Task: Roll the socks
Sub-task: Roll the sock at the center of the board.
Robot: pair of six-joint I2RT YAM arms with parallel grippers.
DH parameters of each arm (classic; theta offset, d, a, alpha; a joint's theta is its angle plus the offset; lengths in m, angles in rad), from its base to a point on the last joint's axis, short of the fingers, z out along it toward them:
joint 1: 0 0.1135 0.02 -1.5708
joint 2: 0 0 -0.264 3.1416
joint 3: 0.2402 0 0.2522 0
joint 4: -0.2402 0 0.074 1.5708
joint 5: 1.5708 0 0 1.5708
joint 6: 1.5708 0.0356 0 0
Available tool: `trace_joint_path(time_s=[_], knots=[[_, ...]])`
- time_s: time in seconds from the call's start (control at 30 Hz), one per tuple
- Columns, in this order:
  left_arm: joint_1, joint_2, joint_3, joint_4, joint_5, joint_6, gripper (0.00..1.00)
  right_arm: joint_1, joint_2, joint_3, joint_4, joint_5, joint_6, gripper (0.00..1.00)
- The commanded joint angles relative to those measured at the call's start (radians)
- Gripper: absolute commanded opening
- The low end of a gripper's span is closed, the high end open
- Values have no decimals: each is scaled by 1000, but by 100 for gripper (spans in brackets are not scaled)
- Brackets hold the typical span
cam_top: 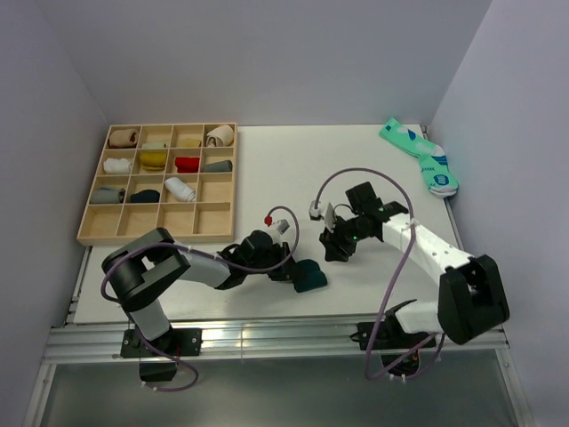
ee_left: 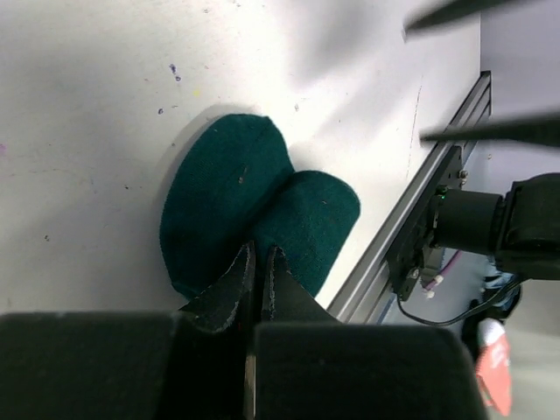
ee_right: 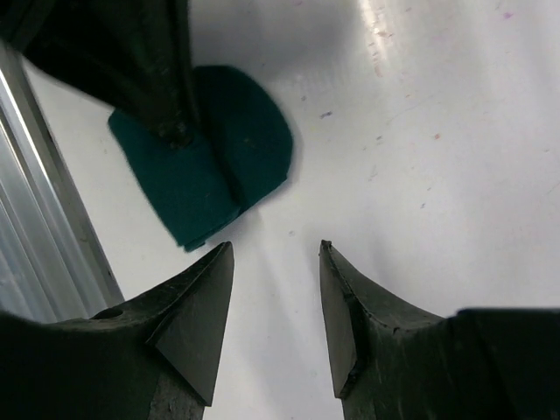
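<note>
A dark green sock [cam_top: 310, 277] lies folded into a short bundle near the table's front edge. In the left wrist view the sock [ee_left: 254, 197] shows two rounded lobes with a crease between them. My left gripper [cam_top: 289, 269] is shut, and its tips [ee_left: 259, 251] pinch the sock at that crease. My right gripper [cam_top: 337, 250] hovers just right of the bundle. It stands open [ee_right: 276, 251] over bare table with nothing between its fingers. From the right wrist, the sock [ee_right: 241, 144] lies ahead and to the left, under the left fingers [ee_right: 166, 79].
A wooden compartment tray [cam_top: 151, 238] with several rolled socks stands at the back left. A mint-green pair [cam_top: 422, 158] lies at the back right. An aluminium rail [ee_left: 411, 227] runs along the table's front edge, close to the sock.
</note>
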Motion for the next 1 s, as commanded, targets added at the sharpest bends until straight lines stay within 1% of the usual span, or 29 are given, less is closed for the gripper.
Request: trace_joint_path(time_s=[0.0,0.07,0.13,0.33,0.37,0.47,0.5,0.63,0.83,0.97], knots=[[11,51,10,-173,18,-22,0,-4,-122,-87,50,-38,-112,52],[14,66,19,-189,44,-36,0,-4,-183,-139,50,-59,-187,54],[20,83,27,-196,63,-47,0,-2,-208,-159,22,-75,-271,54],[35,144,67,-227,124,-67,0,21,-237,-182,-49,-130,-396,56],[35,151,68,-224,132,-70,0,41,-240,-192,-52,-130,-402,56],[43,174,82,-229,147,-82,0,87,-251,-221,-36,-109,-401,56],[45,177,85,-230,149,-85,0,128,-260,-231,-7,-84,-383,56],[51,188,88,-227,161,-93,0,215,-303,-290,68,-23,-347,56],[57,191,104,-244,167,-81,0,271,-294,-313,137,35,-300,56],[58,195,111,-253,172,-76,0,283,-271,-316,177,59,-283,56]])
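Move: The rolled end of the dark green sock is already pinched in the left fingers; its middle lies about 4 cm to the right of the left hand, some 1 cm back and 1 cm below. From the open right hand the sock's middle is roughly 7 cm to the left, 7 cm back and 6 cm down. The sock tray is well off, its middle some 37 cm left and 26 cm ahead of the left hand. Swing the open right gripper back about 8 cm towards the green sock, easing down some 3 cm late on and ending slightly left, while turning it roughly 30 degrees counter-clockwise; keep its fingers apart. Meanwhile keep the left pinch shut on the sock, roll that gripper about 15 degrees so its top leans forward, and sink it a little down and to the right. ##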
